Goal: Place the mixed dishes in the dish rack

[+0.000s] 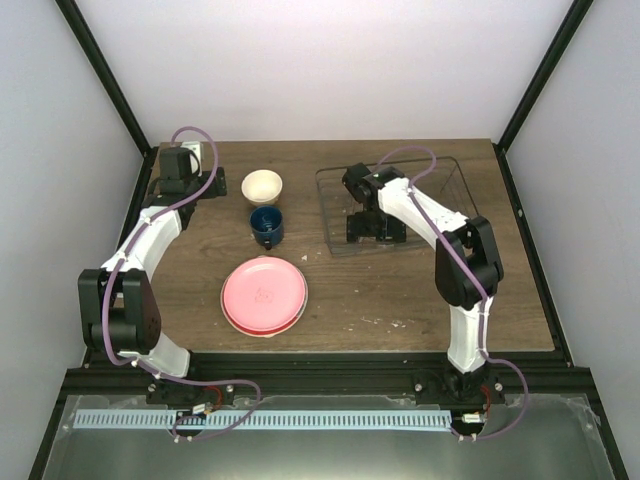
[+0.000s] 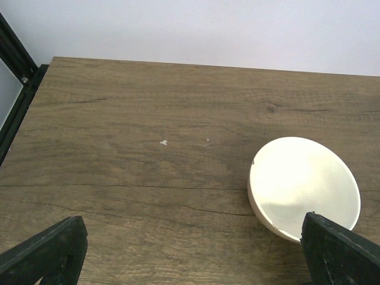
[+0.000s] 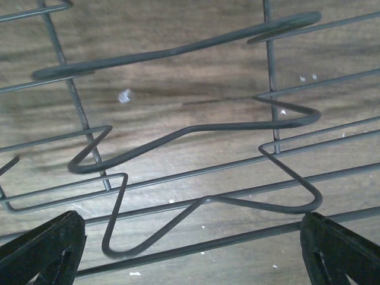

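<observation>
The small cream bowl [image 1: 262, 186] stands upright at the back of the table, with the dark blue mug [image 1: 266, 225] just in front of it. A pink plate [image 1: 264, 293] lies nearer, and a darker red edge shows under its near rim. The dish rack [image 1: 455, 180] of thin dark wire sits at the back right. My left gripper [image 1: 180, 165] hovers at the back left corner, open, with bare wood between its fingers [image 2: 47, 252]; the bowl [image 2: 303, 187] lies beside the right finger. My right gripper [image 1: 375, 230] is open low inside the rack, over its wire dividers [image 3: 237, 126].
The black frame posts [image 1: 110, 90] and white walls close in the table on three sides. The left table edge [image 2: 18, 113] runs close to my left gripper. Bare wood [image 1: 400, 290] lies between the plates and the right arm.
</observation>
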Available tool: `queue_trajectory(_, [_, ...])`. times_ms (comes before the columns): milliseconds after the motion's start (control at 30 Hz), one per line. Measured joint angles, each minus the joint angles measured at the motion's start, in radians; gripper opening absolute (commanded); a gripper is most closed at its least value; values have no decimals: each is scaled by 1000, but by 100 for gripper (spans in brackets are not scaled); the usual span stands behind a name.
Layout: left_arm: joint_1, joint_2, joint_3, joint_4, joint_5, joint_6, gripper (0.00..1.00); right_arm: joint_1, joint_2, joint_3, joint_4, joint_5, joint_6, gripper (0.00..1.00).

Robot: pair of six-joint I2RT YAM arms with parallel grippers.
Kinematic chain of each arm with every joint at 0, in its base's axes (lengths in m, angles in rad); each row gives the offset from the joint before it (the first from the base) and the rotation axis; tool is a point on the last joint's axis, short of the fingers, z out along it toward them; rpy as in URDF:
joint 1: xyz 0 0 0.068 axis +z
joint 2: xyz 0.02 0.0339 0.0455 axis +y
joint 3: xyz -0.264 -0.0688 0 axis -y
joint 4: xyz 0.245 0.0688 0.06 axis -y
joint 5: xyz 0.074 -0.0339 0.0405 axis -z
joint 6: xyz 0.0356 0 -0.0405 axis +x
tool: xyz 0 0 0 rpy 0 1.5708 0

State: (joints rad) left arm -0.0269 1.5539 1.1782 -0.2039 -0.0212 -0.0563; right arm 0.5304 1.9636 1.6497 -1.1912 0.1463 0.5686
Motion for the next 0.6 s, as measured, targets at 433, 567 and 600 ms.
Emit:
queue_trajectory(433, [0,0,0,0,4,1,100,83,-67,-84,-27,-68,18,100])
queue_trajectory(567, [0,0,0,0,7,0,100,120,-69,-77,-53,-78,16,100])
queue_trajectory(600, [0,0,0,0,8,0,100,126,-69,-70,-66,-80,15,100])
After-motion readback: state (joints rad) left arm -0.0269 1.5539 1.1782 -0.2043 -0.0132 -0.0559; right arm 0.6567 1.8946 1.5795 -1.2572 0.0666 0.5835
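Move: The dish rack is around the right hand: its middle lies about 8 cm ahead of the hand, 6 cm to its right and 3 cm lower. The blue mug stands roughly 27 cm to the left and 1 cm farther out, the white bowl about 29 cm left and 12 cm farther out, and the pink plates some 26 cm left and 16 cm nearer the base. From the left hand, the rack's middle is about 51 cm to the right, 4 cm back and 14 cm below. Keep the right gripper wide open and pointing down inside the rack at its near long side, and go on dragging the rack about 6 cm back towards the base, staying level. Start straight back, then veer left towards the plates by some 3 cm, letting the fingers slip left along the near rails while the wrist turns slightly counter-clockwise. ##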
